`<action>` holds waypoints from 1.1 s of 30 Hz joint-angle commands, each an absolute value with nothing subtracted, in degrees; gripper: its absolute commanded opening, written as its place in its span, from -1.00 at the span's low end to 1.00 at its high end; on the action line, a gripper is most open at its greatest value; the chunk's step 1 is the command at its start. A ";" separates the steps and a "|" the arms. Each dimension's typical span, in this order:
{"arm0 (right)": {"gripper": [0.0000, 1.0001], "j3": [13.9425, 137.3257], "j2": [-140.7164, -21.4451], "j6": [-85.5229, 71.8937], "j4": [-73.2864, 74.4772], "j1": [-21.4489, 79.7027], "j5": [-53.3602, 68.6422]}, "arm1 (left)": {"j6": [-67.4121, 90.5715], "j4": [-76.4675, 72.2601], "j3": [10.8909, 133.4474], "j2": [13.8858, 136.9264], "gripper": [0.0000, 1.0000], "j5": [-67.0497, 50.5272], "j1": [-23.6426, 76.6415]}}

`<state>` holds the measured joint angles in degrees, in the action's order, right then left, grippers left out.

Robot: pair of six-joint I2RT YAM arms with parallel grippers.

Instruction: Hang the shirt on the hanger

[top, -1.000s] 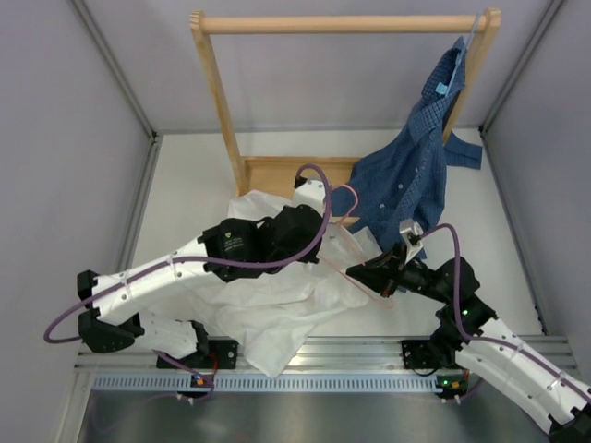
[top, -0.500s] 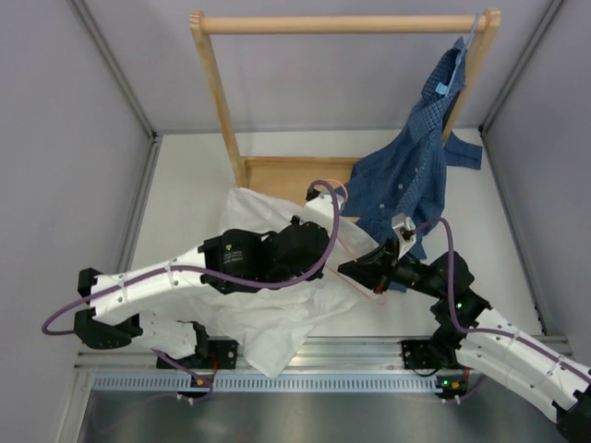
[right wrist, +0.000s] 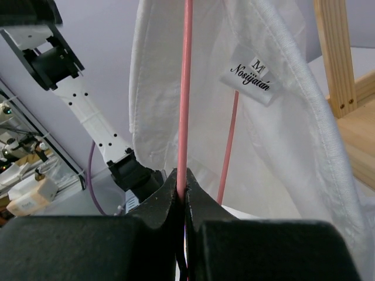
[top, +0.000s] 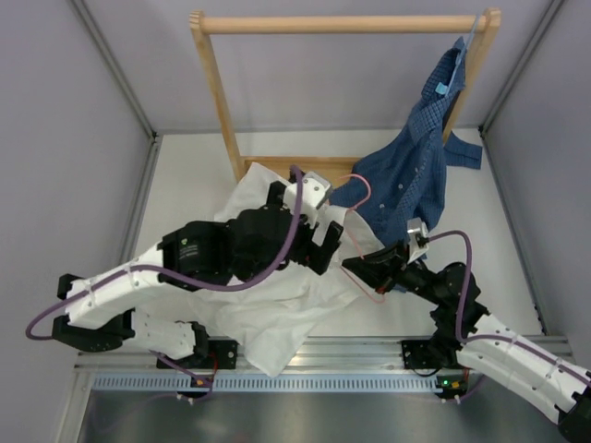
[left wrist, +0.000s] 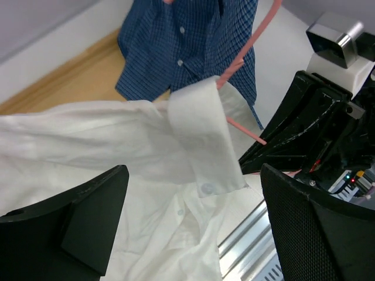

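The white shirt (top: 268, 318) lies crumpled on the table under my left arm. Its collar (left wrist: 202, 137) is draped over the pink wire hanger (top: 367, 192). My left gripper (left wrist: 193, 193) hangs open above the shirt, holding nothing; in the top view it (top: 309, 226) sits near the rack's base. My right gripper (right wrist: 183, 182) is shut on one pink hanger (right wrist: 184, 88) wire, and the shirt's neck label (right wrist: 252, 76) shows just beyond it. From above, the right gripper (top: 351, 266) points left at the shirt's edge.
A dark blue checked shirt (top: 411, 171) hangs from the right post of the wooden rack (top: 214, 88) and trails onto its base board. Grey walls close in both sides. A metal rail (top: 369, 349) runs along the near edge.
My left gripper has opened and let go of the white shirt, then drawn back toward the rack. The right gripper still holds the hanger and has barely moved.
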<state>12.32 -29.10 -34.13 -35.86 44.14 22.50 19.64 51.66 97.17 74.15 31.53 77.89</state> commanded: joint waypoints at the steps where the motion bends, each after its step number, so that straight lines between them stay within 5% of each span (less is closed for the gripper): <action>1: -1.00 12.66 -27.25 -34.36 -46.41 44.91 21.79 | 6.01 43.80 97.14 66.46 0.96 34.37 77.96; 8: -1.00 13.01 -24.70 -34.28 -42.63 44.91 27.59 | -22.64 31.46 87.45 58.62 0.96 14.64 71.47; 13: -1.00 12.92 -21.98 -33.49 -38.15 44.91 31.55 | -23.47 47.96 104.80 69.85 0.96 -28.16 48.75; 19: -1.00 14.15 -20.30 -32.70 -34.12 44.91 34.10 | -28.64 64.60 112.43 80.77 0.96 -52.61 47.11; 24: -1.00 16.52 -19.51 -30.41 -29.45 44.91 35.33 | -32.78 64.69 106.79 79.01 0.87 -62.65 47.02; 29: -1.00 17.23 -21.17 -31.46 -32.15 44.91 39.28 | -31.99 64.69 107.14 81.29 0.29 -62.93 47.02; 33: -1.00 17.49 -23.11 -33.30 -35.59 44.91 42.88 | -31.73 64.78 106.18 83.32 0.20 -63.10 47.02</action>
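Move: The shirt's collar, draped over the hanger, lies about 5 cm to the right of my open left hand, level with it fore and aft and some 4 cm lower. The hanger's hook stands 3 cm ahead and 6 cm to the right, at about hand height; my right fingertips, pinching the hanger, are about 4 cm back, 9 cm right and 9 cm below. From my right hand the collar is some 4 cm ahead, 5 cm left and 5 cm up. I lift my empty left hand clear of the cloth, up some 9 cm and leftward, then forward, before sweeping it right, back and down while it turns about 70 degrees clockwise to face the collar from the left. My fingers then close partway around the collar, without shutting. My right hand keeps its pinch on the hanger and draws it back about 6 cm, turning slightly counter-clockwise. ##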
